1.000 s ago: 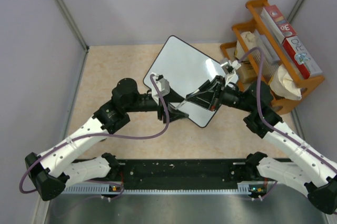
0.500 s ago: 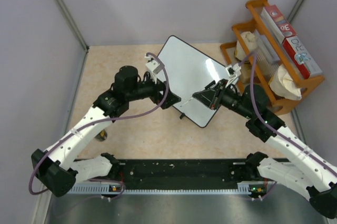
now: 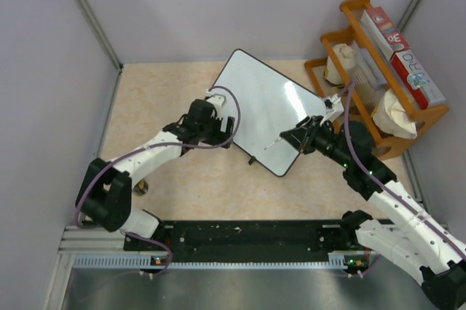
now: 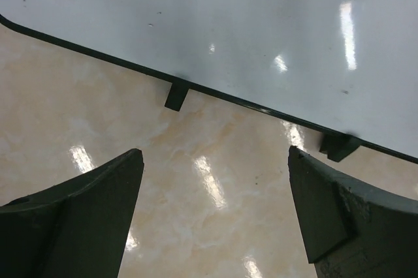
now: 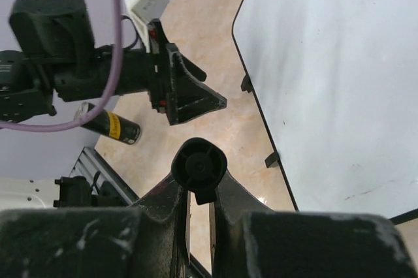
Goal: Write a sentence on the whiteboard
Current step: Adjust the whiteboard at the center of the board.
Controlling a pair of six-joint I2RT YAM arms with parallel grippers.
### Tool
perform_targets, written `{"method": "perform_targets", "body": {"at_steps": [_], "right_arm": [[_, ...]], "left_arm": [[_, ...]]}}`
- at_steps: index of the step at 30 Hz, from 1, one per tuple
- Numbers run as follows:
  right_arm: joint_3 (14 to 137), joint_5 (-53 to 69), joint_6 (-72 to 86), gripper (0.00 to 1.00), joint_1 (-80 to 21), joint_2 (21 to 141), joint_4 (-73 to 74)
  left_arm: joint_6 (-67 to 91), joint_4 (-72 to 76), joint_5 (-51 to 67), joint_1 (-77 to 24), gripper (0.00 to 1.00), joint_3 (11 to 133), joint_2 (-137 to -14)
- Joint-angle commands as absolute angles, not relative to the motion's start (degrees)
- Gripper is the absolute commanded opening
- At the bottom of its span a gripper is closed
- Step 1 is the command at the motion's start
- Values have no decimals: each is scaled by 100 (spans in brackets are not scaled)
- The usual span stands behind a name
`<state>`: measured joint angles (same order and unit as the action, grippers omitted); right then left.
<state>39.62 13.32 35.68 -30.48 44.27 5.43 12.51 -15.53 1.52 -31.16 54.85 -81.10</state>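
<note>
The whiteboard [image 3: 258,102] lies flat and skewed on the beige table, its white face blank and glossy [image 4: 261,23] [image 5: 339,82]. Two small black feet line its near edge. My left gripper [image 3: 227,132] [image 4: 215,206] hovers just off the board's left edge. It is open, with only tabletop between its fingers. My right gripper [image 3: 293,137] [image 5: 199,193] sits over the board's lower right edge, shut on a marker [image 5: 199,162] seen end on. The marker's thin pale body [image 3: 272,142] shows over the board in front of that gripper.
An orange wooden rack [image 3: 415,117] with boxes and pale bundles stands at the right, close to the board's far corner. A black cylinder with a yellow label [image 3: 140,188] [image 5: 108,123] stands on the table by the left arm. A metal rail [image 3: 240,259] runs along the near edge.
My left gripper has opened wider and drawn back from the marker's end to the board's left edge, its arm folding left. My right gripper has kept the marker and shifted slightly right.
</note>
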Motion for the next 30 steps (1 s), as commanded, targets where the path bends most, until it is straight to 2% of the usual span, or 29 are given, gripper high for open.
{"method": "perform_targets", "body": {"at_steps": [1, 6, 12, 13, 20, 26, 29, 30], "right_arm": [[3964, 1467, 3586, 0, -2918, 4289, 413], [3981, 1512, 3577, 0, -2848, 4271, 457], [3964, 1573, 3577, 0, -2777, 4210, 501], [3964, 1582, 3577, 0, -2769, 4210, 501], [3955, 1600, 3568, 0, -2760, 4148, 545], [3946, 1644, 3603, 0, -2751, 4140, 536], [3902, 1617, 3639, 0, -2751, 4070, 536], [3911, 1626, 3647, 0, -2751, 4061, 536]], "left_arm": [[924, -818, -26, -3024, 94, 5545, -8735], [730, -1072, 141, -2962, 77, 6002, -9720], [703, -905, -53, -2918, 69, 6020, -10151], [694, -853, -70, -2909, 64, 6047, -10169], [800, -756, -88, -2804, 56, 6108, -10397], [738, -800, -97, -2786, 54, 6240, -10494], [712, -800, -35, -2777, 49, 6249, -10486], [695, -791, -26, -2786, 43, 6240, -10494]]}}
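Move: The near-left peg on the whiteboard's edge is what my open left hand is after, some 7 cm ahead, about 1 cm to its left and 11 cm below. The board's other peg sits roughly 10 cm to the right of that peg and 9 cm nearer to me. The whiteboard's middle is about 15 cm ahead of my left hand and 13 cm to its right. From my right hand, the near-left peg lies around 15 cm ahead, 20 cm left and 25 cm down. I lower my left hand about 10 cm towards the near-left peg, tipping the fingers some 10 degrees steeper. Once down by the table, I ease forward, for about 5 cm in all, closing my fingers from wide to half open so that the fingertips stand on either side of the peg, not yet seen pinching it. ##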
